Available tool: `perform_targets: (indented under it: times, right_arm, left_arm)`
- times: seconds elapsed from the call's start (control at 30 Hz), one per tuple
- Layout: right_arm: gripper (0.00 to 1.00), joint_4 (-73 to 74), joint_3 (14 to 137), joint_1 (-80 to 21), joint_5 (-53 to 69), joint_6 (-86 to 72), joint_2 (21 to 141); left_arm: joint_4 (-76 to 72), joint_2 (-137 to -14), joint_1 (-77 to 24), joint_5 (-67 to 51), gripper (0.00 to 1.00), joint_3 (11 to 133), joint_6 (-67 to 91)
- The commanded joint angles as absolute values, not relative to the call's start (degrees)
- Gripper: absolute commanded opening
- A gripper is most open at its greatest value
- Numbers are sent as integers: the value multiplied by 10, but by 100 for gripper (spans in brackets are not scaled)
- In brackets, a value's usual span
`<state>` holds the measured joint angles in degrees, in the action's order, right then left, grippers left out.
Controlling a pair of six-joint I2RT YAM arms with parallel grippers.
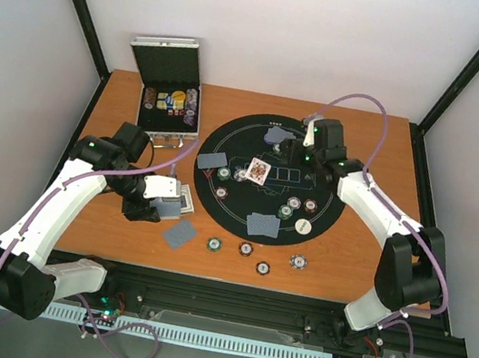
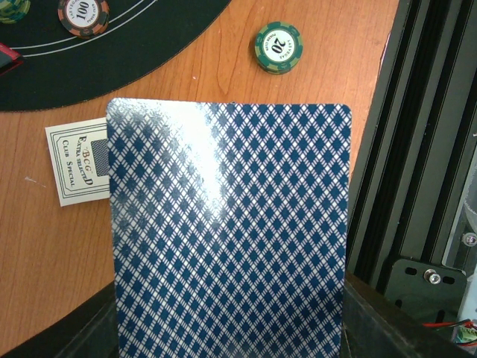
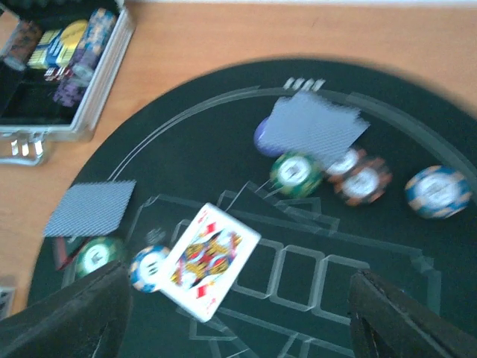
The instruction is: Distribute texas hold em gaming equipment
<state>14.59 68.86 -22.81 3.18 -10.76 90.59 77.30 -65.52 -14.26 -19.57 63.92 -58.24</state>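
A face-up court card of diamonds (image 3: 209, 257) lies on the black round mat (image 1: 330, 190), its edge over a blue chip (image 3: 147, 267). My right gripper (image 3: 238, 321) hovers above it, open and holding nothing; in the top view the right gripper (image 1: 294, 156) is over the mat's far half. My left gripper (image 1: 167, 202) sits left of the mat, shut on blue-backed playing cards (image 2: 227, 231) that fill its wrist view. Face-down cards (image 1: 262, 226) and striped chips (image 1: 285, 212) lie round the mat. More chips (image 1: 214, 245) lie on the wood in front.
The open silver case (image 1: 169, 107) stands at the back left with chips inside. A printed white card (image 2: 77, 160) lies on the wood by the held cards. A green chip (image 2: 277, 46) sits near the black rail (image 2: 417, 186) at the table's front edge.
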Motion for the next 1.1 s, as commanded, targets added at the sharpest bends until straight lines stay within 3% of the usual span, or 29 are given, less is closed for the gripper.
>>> perform_targets:
  times: [0.0, 0.2, 0.57, 0.8, 1.07]
  right_arm:
    - [76, 168, 664, -239, 147, -224, 954]
    - [52, 108, 603, -276, 179, -281, 995]
    - [44, 108, 647, -308, 164, -302, 1085]
    - [27, 119, 694, -308, 150, -312, 1133]
    - [20, 165, 720, -308, 67, -296, 1137]
  left_arm:
    - [767, -655, -142, -205, 1, 657, -583]
    - [762, -660, -142, -207, 1, 652, -582]
    - [759, -664, -142, -209, 1, 651, -577]
    - [758, -660, -142, -201, 1, 649, -580]
    - [758, -662, -142, -199, 1, 648, -584]
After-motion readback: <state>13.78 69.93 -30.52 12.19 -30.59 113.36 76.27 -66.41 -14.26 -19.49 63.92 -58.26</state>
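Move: The face-up queen of diamonds lies roughly 9 cm to the right hand's left, about level with it forward and back, and some 18 cm below. The blue-white chip at its left edge is about 4 cm farther left and a centimetre or so nearer the base. The face-down card pile is about 11 cm beyond the queen and 4 cm to its right. From the left hand, the queen lies roughly 25 cm ahead, 25 cm to the right and 16 cm below. The right fingertips arrive right at the queen's near edge, seemingly just touching it. The hand swoops down about 17 cm and left some 8 cm, first drawing back behind the card, then easing forward about 4 cm low over the mat, while the wrist tips down some 30 degrees and the wide-open fingers narrow to a small gap. ##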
